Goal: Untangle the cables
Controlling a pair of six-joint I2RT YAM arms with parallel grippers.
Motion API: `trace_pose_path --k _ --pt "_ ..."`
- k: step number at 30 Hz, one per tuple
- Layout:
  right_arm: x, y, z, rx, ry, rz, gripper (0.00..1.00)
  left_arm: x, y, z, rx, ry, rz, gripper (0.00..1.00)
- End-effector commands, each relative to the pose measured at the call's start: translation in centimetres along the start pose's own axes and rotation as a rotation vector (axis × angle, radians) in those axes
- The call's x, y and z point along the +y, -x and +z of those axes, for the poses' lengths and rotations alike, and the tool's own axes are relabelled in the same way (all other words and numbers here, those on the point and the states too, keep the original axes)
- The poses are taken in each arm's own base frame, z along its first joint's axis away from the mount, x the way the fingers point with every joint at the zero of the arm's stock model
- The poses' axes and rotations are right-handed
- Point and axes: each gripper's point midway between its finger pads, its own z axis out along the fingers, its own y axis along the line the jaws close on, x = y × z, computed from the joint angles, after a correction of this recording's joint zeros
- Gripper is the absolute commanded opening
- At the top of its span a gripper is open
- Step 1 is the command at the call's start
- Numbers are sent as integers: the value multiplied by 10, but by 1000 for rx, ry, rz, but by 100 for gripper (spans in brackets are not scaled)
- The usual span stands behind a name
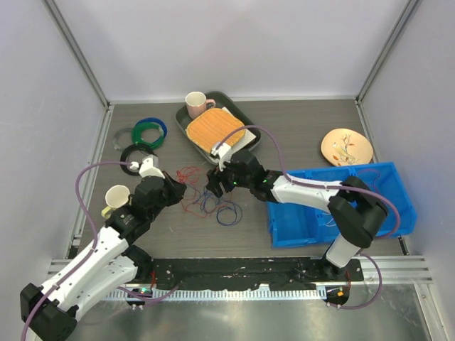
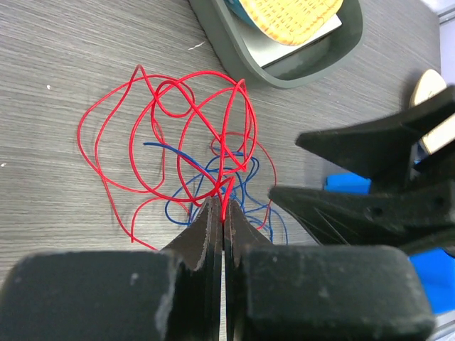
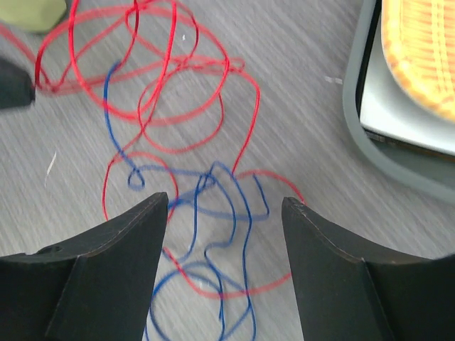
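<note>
A tangle of thin cables lies on the grey table between my two grippers. The red cable point(image 2: 163, 135) spreads in loose loops, and the blue cable point(image 3: 234, 213) is woven through it on the right side. My left gripper point(image 2: 224, 204) is shut on a red strand that rises between its fingertips. My right gripper point(image 3: 225, 202) hangs open just above the blue loops, with nothing between its fingers. From above, the left gripper point(image 1: 178, 190) and the right gripper point(image 1: 213, 185) face each other closely across the red cable point(image 1: 190, 174) and the blue cable point(image 1: 227, 212).
A grey tray point(image 1: 182, 121) behind the tangle holds an orange woven mat point(image 1: 215, 129) and a pink mug point(image 1: 195, 104). Thick ring coils point(image 1: 146, 135) lie at the back left, with a cup point(image 1: 117, 195) by the left arm. A blue bin point(image 1: 341, 206) and a plate point(image 1: 346, 146) stand on the right.
</note>
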Motion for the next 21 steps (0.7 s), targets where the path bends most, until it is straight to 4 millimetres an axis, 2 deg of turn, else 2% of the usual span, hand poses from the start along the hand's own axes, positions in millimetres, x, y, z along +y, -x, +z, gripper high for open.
trace_pose_path --k 1,2,4,5,6,8,11,12,13,14,15,16,17,18,19,21 --pt "1 62 26 -185 1 11 70 -2 2 0 -8 -7 -6 0" --pt "-2 65 32 -192 -9 20 70 -2 2 0 -8 -7 -6 0" --pt "-7 57 48 -178 -23 25 68 -1 4 -1 -16 -2 -8 0" --pt "-8 65 53 -189 -29 32 67 -1 4 -2 -17 -1 -9 0" --pt "-10 47 64 -129 -31 40 64 -1 4 -2 -17 2 -12 0" --pt "-9 47 70 -116 -24 52 58 -1 6 -3 -26 4 -13 0" --pt "-11 46 70 -125 -36 65 14 6 13 -2 -61 47 -11 0" --pt "-13 49 66 -130 -53 79 1 15 13 -3 -62 93 -7 0" --pt "-19 62 55 -160 -97 78 1 21 16 -4 -73 128 -12 0" --pt "-22 61 48 -150 -118 76 1 30 27 -5 -120 196 -11 0" --pt "-32 66 39 -161 -181 74 1 42 25 -8 -116 256 3 0" --pt "-43 86 18 -210 -255 74 1 49 28 -9 -130 294 -6 0" --pt "-52 89 6 -204 -309 74 1 58 35 -12 -167 349 -10 0" --pt "-60 100 -8 -229 -354 83 1 67 33 -13 -158 389 -5 0" --pt "-72 123 -35 -288 -423 102 1 74 36 -14 -172 420 -28 0" --pt "-93 139 -68 -326 -497 130 1 87 34 -14 -170 470 -47 0"
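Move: Ahead of the right hand lie the red cable's loops, their near part about 5 cm forward, 5 cm to its left and 3 cm lower. The blue cable's pile is on the table some 10 cm below that hand, about 3 cm back and 2 cm to its right; the tray with the orange pad lies roughly 21 cm ahead and 1 cm right. From the left hand, whose shut fingers already hold the red cable, those loops are about 5 cm forward, 5 cm right and 7 cm down. Reaching diagonally forward and left some 7 cm while dipping about 3 cm, the right hand shuts its open fingers on a strand of the red cable, then draws back to its right about 5 cm and rises as much, yawing clockwise. The left hand waits with its pinch kept, then pulls the other way, about 5 cm left and 2 cm down, turning counter-clockwise. ##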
